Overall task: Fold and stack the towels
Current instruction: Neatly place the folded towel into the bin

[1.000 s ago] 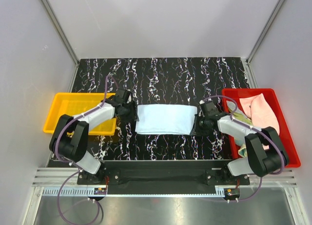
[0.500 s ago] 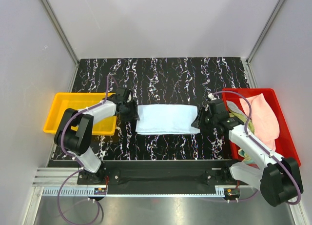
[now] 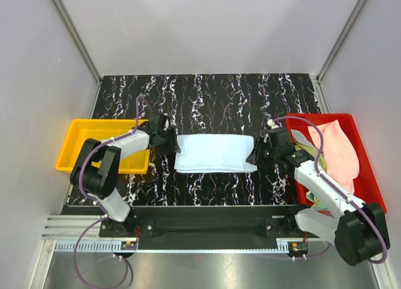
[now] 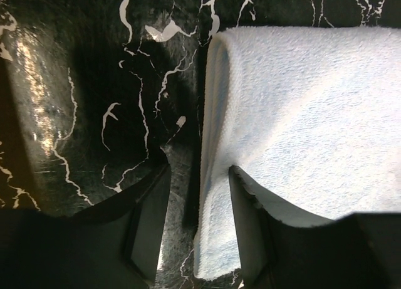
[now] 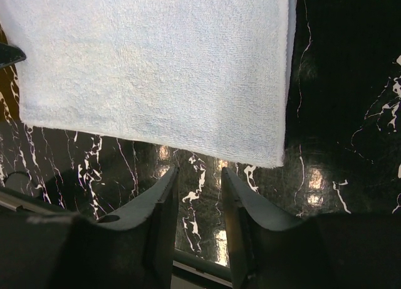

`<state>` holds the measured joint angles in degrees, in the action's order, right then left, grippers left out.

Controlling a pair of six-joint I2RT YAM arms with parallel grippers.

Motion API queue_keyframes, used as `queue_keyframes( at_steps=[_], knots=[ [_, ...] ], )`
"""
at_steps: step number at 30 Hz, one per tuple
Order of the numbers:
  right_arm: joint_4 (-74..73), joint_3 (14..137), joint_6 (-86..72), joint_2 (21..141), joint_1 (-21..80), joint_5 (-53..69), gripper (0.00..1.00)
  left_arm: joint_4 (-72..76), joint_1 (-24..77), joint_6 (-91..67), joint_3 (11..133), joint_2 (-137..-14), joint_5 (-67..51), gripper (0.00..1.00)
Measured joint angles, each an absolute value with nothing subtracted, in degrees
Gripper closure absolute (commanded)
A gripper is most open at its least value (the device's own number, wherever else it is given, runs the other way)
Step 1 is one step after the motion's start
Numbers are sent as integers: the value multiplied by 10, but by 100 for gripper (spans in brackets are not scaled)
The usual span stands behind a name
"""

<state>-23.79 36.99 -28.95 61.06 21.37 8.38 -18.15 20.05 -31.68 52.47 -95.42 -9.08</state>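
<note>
A light blue towel (image 3: 214,153) lies folded into a flat strip in the middle of the black marbled table. My left gripper (image 3: 168,140) is open at its left end. In the left wrist view the towel's folded edge (image 4: 216,195) lies loose between the jaws of the gripper (image 4: 198,173), with one finger (image 4: 250,207) over the cloth. My right gripper (image 3: 258,152) is open just off the right end. In the right wrist view the towel (image 5: 156,63) lies ahead of the gripper (image 5: 198,173), with bare table in the gap. A pale pink towel (image 3: 341,148) and a yellow-green towel (image 3: 311,152) lie in the red tray (image 3: 369,176).
A yellow tray (image 3: 94,138) stands at the left edge of the table, just behind my left arm. The red tray is along the right edge, under my right arm's forearm. Grey walls enclose the table on three sides.
My right gripper has opened and let go of the towel's right end. The right arm's elbow swung outward. The left gripper barely moved.
</note>
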Motion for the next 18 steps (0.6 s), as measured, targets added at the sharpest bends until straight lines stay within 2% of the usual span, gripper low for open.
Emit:
queue_keyframes(
  at_steps=[4,9,12,13,15,18],
  knots=[
    [-236,369,-289,624,214,84,60,-168,201,-323,520,-957,-103,59],
    [-233,360,-289,625,214,83,60,-164,201,-330,520,-963,-111,69],
    [-232,354,-289,623,214,81,60,-158,202,-333,520,-969,-121,80],
    [-232,353,-289,621,214,81,60,-156,203,-333,521,-972,-125,88],
    [-230,352,-289,620,214,81,60,-151,204,-336,521,-975,-134,97],
    [-225,352,-288,620,214,81,60,-149,205,-340,521,-976,-141,100]
  ],
)
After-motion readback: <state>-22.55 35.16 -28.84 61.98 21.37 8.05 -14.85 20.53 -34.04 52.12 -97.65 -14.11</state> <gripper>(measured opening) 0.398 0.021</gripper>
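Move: The folded towel's left edge lies between the left hand's open fingers, near the middle of that edge. The towel's middle is about 12 cm to this hand's right, level with it fore and aft, and some 1 cm lower. The yellow bin's middle stands about 21 cm to its left and 2 cm farther out. From the right hand, the towel's middle lies roughly 10 cm left, 5 cm ahead and 8 cm below. The left fingers close from half open to nearly shut, one on each side of the folded towel's left edge, pinching it about midway along as the hand eases some 2 cm right and barely lower. The empty right hand, its fingers staying part open, sinks about 1.5 cm over the near right part of the towel. ##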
